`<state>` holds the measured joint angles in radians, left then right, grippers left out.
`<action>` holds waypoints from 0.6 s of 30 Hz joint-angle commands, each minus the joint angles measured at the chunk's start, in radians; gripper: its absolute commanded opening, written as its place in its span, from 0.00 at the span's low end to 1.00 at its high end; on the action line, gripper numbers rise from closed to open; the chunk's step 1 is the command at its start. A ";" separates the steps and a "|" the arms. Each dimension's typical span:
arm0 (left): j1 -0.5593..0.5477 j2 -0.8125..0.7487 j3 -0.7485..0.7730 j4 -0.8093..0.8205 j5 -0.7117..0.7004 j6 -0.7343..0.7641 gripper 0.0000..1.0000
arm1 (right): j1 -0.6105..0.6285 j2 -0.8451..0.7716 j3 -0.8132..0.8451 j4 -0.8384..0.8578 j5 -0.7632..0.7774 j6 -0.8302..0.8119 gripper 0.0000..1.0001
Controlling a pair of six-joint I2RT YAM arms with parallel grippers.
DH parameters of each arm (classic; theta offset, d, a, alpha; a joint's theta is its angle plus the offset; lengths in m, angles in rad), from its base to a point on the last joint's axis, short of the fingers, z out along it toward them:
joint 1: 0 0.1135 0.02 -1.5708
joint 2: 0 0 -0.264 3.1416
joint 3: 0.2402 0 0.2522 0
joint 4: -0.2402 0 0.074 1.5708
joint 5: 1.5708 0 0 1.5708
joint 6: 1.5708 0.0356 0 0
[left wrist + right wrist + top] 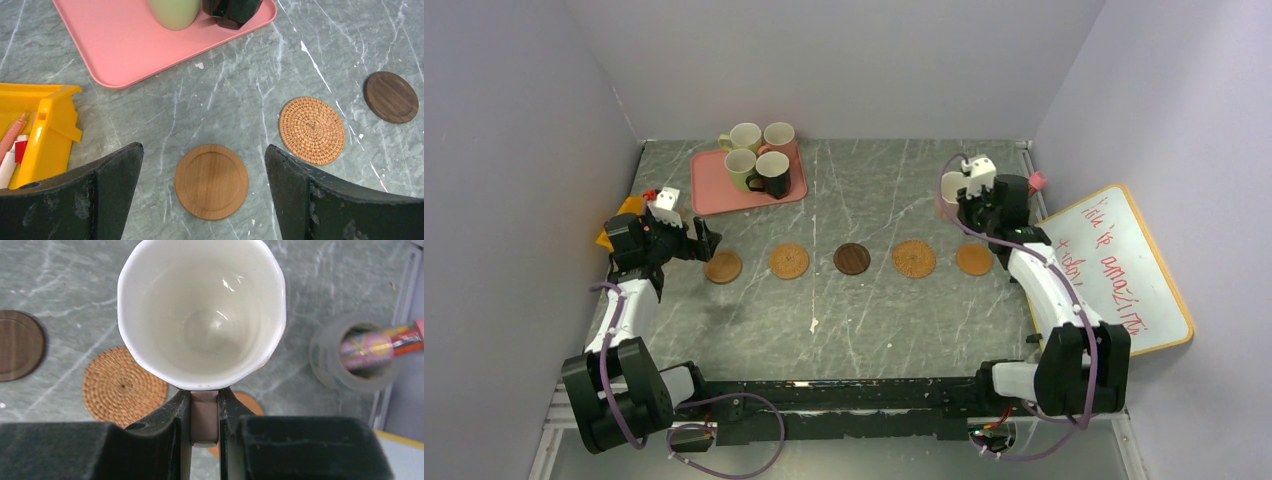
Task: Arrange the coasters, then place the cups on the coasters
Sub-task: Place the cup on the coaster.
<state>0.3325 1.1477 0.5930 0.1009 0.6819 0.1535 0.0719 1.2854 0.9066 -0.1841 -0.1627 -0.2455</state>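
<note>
Several coasters lie in a row across the table: plain wood (723, 266), woven (789, 261), dark brown (852, 258), woven (914, 259), orange-brown (974, 259). My right gripper (205, 407) is shut on the handle of a pink cup (202, 315) with a pale inside, held upright above the table behind the right end of the row (948, 190). My left gripper (204, 149) hangs open over the plain wooden coaster (211, 181), touching nothing. Several cups stand on the pink tray (714, 190): two yellow-green (744, 137), one pink (778, 135), one black (773, 172).
A yellow bin (45, 125) with small items sits left of the left gripper. A clear jar (350, 352) holding markers stands at the right table edge. A whiteboard (1119, 265) leans against the right wall. Walls close in three sides.
</note>
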 commanded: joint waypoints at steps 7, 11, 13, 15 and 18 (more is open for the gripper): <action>0.005 0.000 0.004 0.015 0.038 0.003 0.96 | -0.253 -0.167 -0.104 0.010 -0.200 -0.118 0.00; 0.005 0.002 0.007 0.010 0.040 0.004 0.96 | -0.371 -0.183 -0.139 -0.016 -0.302 -0.161 0.00; 0.005 0.004 0.007 0.012 0.042 0.004 0.96 | -0.425 -0.184 -0.151 -0.031 -0.352 -0.186 0.00; 0.005 0.003 0.007 0.012 0.041 0.004 0.96 | -0.475 -0.186 -0.160 -0.048 -0.396 -0.218 0.00; 0.005 0.005 0.007 0.011 0.042 0.004 0.96 | -0.507 -0.200 -0.178 -0.064 -0.442 -0.264 0.00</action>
<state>0.3325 1.1496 0.5930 0.1001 0.6930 0.1539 -0.4053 1.1435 0.7235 -0.3138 -0.4561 -0.4225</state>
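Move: The right hand holds the pink cup by its handle; the plain coaster at the right end of the row, its likely target, lies about 8 cm back from this hand, 5 cm to its right and some 14 cm below. The woven coaster is also 8 cm back but about 10 cm to the left, and the glass jar of pens stands roughly 5 cm ahead and 15 cm to the right. From the left hand, the plain coaster lies level ahead, some 65 cm right and 12 cm below. Still pinching the cup's handle, the right hand swings the cup about 11 cm to the right and 7 cm back, sinking some 4 to 5 cm on the way, most of it in the later part, to bring the cup towards the plain coaster. The wrist turns slightly clockwise and tips the fingers a few degrees further down, while the grip stays unchanged and the sideways travel slows. ##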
